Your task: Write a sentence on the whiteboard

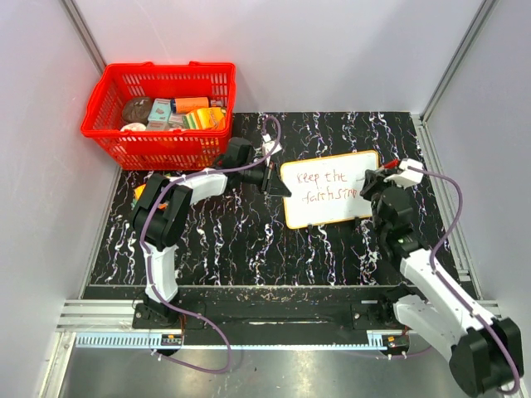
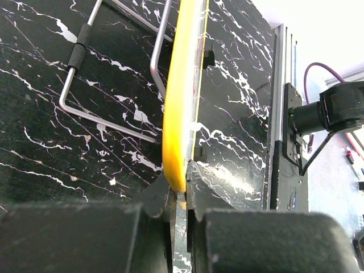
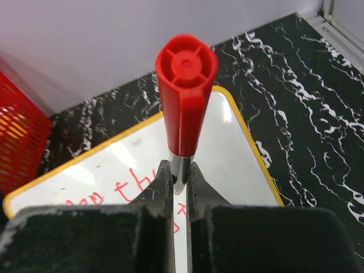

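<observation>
The whiteboard [image 1: 332,207] stands at a slant on the black marbled table, white with an orange-yellow rim. The sentence [image 1: 325,187] runs over it in two lines of thin red handwriting. My left gripper [image 1: 280,181] is shut on the board's left rim; in the left wrist view the yellow rim [image 2: 181,102] runs edge-on into the jaws of that gripper [image 2: 183,190]. My right gripper [image 3: 180,170] hovers over the board's right end [image 3: 227,165], shut on a red marker [image 3: 186,96] held at a slant. The written words [image 3: 122,185] show left of the fingers. The marker's tip is hidden.
A red basket [image 1: 162,116] with several packages stands at the back left. A bent metal wire frame [image 2: 108,68] lies beside the board's rim. Grey walls close in three sides, and an aluminium rail [image 1: 249,319] runs along the near edge.
</observation>
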Robot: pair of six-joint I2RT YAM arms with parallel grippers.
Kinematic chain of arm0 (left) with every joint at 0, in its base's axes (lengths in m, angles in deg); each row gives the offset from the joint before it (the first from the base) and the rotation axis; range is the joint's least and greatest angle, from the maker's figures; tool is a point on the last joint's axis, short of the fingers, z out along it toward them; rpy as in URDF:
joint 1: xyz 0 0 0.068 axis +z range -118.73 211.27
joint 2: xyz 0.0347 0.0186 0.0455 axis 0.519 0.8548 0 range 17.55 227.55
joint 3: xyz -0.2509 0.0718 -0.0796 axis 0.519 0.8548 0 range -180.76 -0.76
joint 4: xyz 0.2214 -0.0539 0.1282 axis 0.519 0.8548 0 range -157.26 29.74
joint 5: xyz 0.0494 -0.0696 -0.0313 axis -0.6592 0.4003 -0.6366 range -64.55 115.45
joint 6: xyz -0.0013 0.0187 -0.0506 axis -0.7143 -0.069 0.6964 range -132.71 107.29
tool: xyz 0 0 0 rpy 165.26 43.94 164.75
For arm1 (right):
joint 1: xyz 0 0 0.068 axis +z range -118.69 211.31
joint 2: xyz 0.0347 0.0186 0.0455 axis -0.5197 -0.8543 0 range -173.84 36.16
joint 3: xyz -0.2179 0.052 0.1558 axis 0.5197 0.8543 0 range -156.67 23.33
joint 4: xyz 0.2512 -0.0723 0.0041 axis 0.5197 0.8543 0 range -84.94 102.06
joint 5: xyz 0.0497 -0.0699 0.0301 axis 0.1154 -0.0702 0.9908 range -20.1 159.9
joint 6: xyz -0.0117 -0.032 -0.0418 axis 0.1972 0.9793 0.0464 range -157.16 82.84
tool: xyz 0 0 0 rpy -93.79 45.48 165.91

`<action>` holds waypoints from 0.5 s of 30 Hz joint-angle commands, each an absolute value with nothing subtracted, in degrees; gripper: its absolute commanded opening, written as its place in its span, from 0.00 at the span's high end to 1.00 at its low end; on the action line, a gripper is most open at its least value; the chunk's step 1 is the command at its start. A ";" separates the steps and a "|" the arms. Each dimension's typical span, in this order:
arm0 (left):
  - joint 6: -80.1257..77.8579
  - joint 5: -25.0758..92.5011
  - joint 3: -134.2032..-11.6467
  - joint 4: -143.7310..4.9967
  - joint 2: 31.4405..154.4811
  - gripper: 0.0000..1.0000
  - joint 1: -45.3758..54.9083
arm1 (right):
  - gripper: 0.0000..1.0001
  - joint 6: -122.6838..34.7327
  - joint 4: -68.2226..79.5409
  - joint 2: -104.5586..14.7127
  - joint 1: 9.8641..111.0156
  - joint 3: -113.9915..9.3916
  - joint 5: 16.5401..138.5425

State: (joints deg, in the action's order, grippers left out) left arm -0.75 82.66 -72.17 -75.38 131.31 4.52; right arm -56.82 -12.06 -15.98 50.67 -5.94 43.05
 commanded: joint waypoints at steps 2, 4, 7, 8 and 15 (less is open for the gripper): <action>-11.74 75.03 -73.17 -62.26 134.19 0.91 3.14 | 1.00 -58.51 -6.72 -8.16 50.39 -5.50 45.29; -12.10 74.23 -74.31 -60.25 134.10 0.86 3.05 | 1.00 -58.87 -5.14 -6.56 50.39 -4.53 45.82; -12.36 72.65 -76.07 -57.60 134.45 0.75 3.05 | 1.00 -59.75 -3.47 -3.93 50.47 -3.13 46.61; -13.75 72.39 -76.34 -57.25 134.62 0.73 3.14 | 1.00 -60.27 -3.20 -2.88 50.39 -2.77 46.78; -16.40 71.86 -77.31 -55.40 134.72 0.50 3.14 | 1.00 -60.45 -1.27 0.39 50.39 -1.98 46.79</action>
State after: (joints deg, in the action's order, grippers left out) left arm -11.50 75.84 -77.18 -60.00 133.78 3.91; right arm -59.53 -1.85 -1.23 50.65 -1.79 45.76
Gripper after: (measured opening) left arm 0.448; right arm 0.066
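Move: At the left hand, the shut fingers still grip the whiteboard's left edge. The whiteboard's middle lies about 13 cm to the right, 1 cm farther out and roughly level, with a black foot clip some 6 cm to the right, 9 cm back and 7 cm below. From the right hand, which holds the marker clear of the surface, the whiteboard's middle is about 9 cm to the left, 1 cm ahead and 9 cm below. Opening its fingers to nearly half, the left hand lets the whiteboard's edge out of its clamp while sinking about 3.5 cm and easing 1 cm to its left, fingertips tipping some 10 degrees lower. Meanwhile the right hand keeps its grip on the marker and backs off about 4 cm towards its base, first rising a little over 2 cm and then sinking again. ##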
